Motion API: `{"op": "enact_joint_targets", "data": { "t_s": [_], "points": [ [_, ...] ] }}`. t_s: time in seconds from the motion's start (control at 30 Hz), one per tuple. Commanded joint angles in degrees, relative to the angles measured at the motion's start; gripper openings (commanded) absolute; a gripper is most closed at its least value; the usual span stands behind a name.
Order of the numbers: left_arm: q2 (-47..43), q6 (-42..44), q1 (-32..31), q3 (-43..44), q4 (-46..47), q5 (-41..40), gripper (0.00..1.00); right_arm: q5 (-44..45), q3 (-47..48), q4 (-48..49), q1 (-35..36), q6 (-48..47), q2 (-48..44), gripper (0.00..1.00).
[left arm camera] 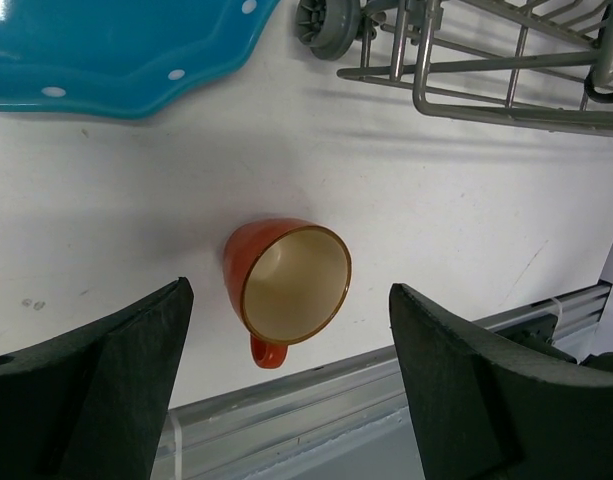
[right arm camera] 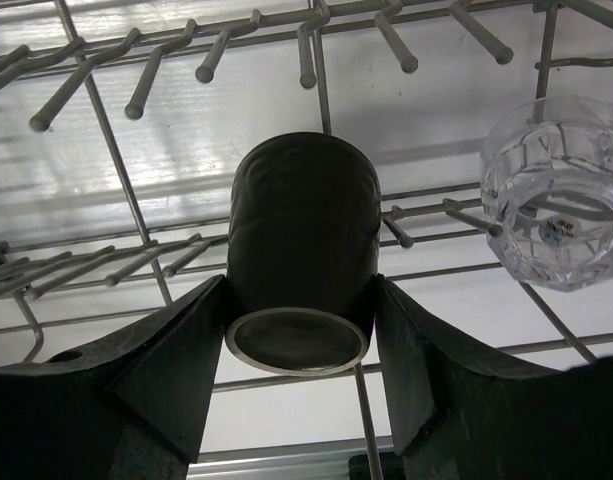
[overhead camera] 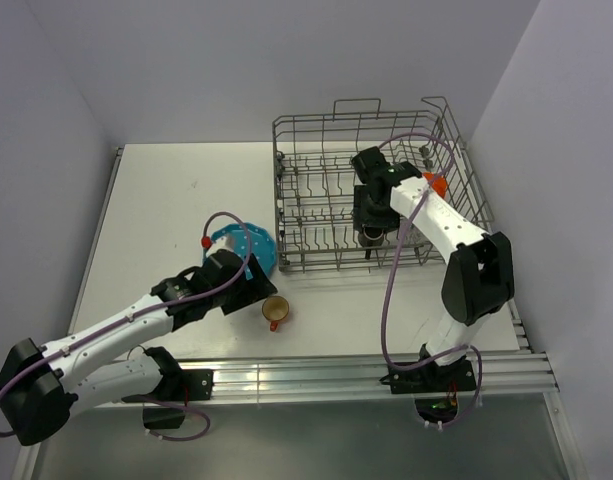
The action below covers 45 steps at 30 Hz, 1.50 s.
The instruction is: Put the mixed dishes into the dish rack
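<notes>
A small orange cup [left arm camera: 286, 282] stands upright on the white table, handle toward the near rail. My left gripper [left arm camera: 289, 290] hovers over it, open, with a finger on either side and clear of it. Just beyond the cup lies the teal dotted plate [left arm camera: 116, 50], flat on the table. In the top view the cup [overhead camera: 275, 312] sits in front of the plate [overhead camera: 248, 243]. Inside the dish rack [overhead camera: 316, 205], my right gripper [right arm camera: 299, 285] is shut on the dark brown mug [right arm camera: 301, 215], held above the rack's wires. A clear glass [right arm camera: 551, 195] rests in the rack beside it.
Part of an orange-red bowl [overhead camera: 433, 183] shows in the rack behind the right arm. A metal rail [overhead camera: 366, 370] runs along the table's near edge. The rack's corner wheel [left arm camera: 326, 25] stands close to the plate. Grey walls close in the table at left, back and right.
</notes>
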Motion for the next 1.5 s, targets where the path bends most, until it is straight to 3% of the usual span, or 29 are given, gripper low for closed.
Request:
{"op": "enact_joint_targets", "data": {
  "t_s": [0.0, 0.1, 0.17, 0.53, 0.77, 0.8, 0.83, 1.0, 1.03, 1.17, 1.3, 1.47],
  "points": [
    [0.9, -0.7, 0.1, -1.2, 3.7, 2.1, 0.85, -0.3, 0.5, 0.4, -0.2, -0.7, -5.5, 0.65],
    [2.2, -0.8, 0.1, -1.7, 5.0, 3.4, 0.83, 0.2, 1.8, -0.5, -0.1, -0.8, -6.9, 0.66],
    [2.8, -1.0, 0.1, -2.0, 5.1, 3.1, 0.83, 0.0, 2.1, -0.6, 0.1, -1.3, -7.4, 0.86],
    [3.7, -2.5, 0.1, -6.0, 7.1, 3.0, 0.8, 0.6, 1.4, -0.6, 0.5, -1.3, -7.5, 0.88],
    [6.1, -2.2, 0.1, -6.6, 10.3, 4.1, 0.59, 0.2, 1.9, -1.3, 3.5, 0.4, -15.4, 0.87],
    [6.6, -2.0, 0.1, -6.4, 10.9, 4.2, 0.53, 0.6, 2.0, -1.8, 4.2, 0.6, -17.0, 0.87],
    [7.2, -1.9, 0.1, -6.3, 11.1, 4.5, 0.41, 1.2, 2.3, -2.3, 5.0, 1.4, -17.7, 0.87],
    [10.4, -1.5, 0.0, -5.9, 13.3, 5.5, 0.12, 5.0, 4.9, -6.7, 10.1, 3.3, -22.7, 0.87],
    [11.1, -1.3, 0.0, -5.7, 13.3, 5.5, 0.02, 5.2, 5.4, -7.7, 11.5, 4.0, -23.3, 0.87],
    [10.1, -1.2, -0.3, -5.3, 12.0, 5.7, 0.0, 4.8, 5.7, -8.8, 14.8, 5.3, -27.3, 0.86],
    [3.3, -1.4, -1.9, -4.0, 8.5, 5.6, 0.0, -1.6, 0.4, -6.0, 17.0, 6.0, -31.4, 0.86],
    [-10.1, -0.5, -3.5, -2.2, 12.5, 10.5, 0.0, -22.4, -14.8, 8.5, 17.3, 8.8, -41.0, 0.87]
  ]
}}
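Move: The orange mug that the left hand goes for stands about 5 cm to its right, roughly level with it front to back, its middle some 8 cm below. The blue plate lies 12 cm ahead, 3 cm left and 10 cm below. The right hand has the dark mug between its fingers in the rack, middle about 3 cm below and 1 cm ahead; a clear glass stands some 12 cm right of that mug, and the red bowl 8 cm ahead and 13 cm right of that mug. The left fingers shut on the orange mug's left wall at the rim after sinking about 6 cm with a slight drift back and right, then lift it some 6 cm. The right fingers open off the dark mug as the hand rises; after a brief pause it goes up and back, then left as well, to about 13 cm back towards the near edge, tilting, with a small dip at the end. ##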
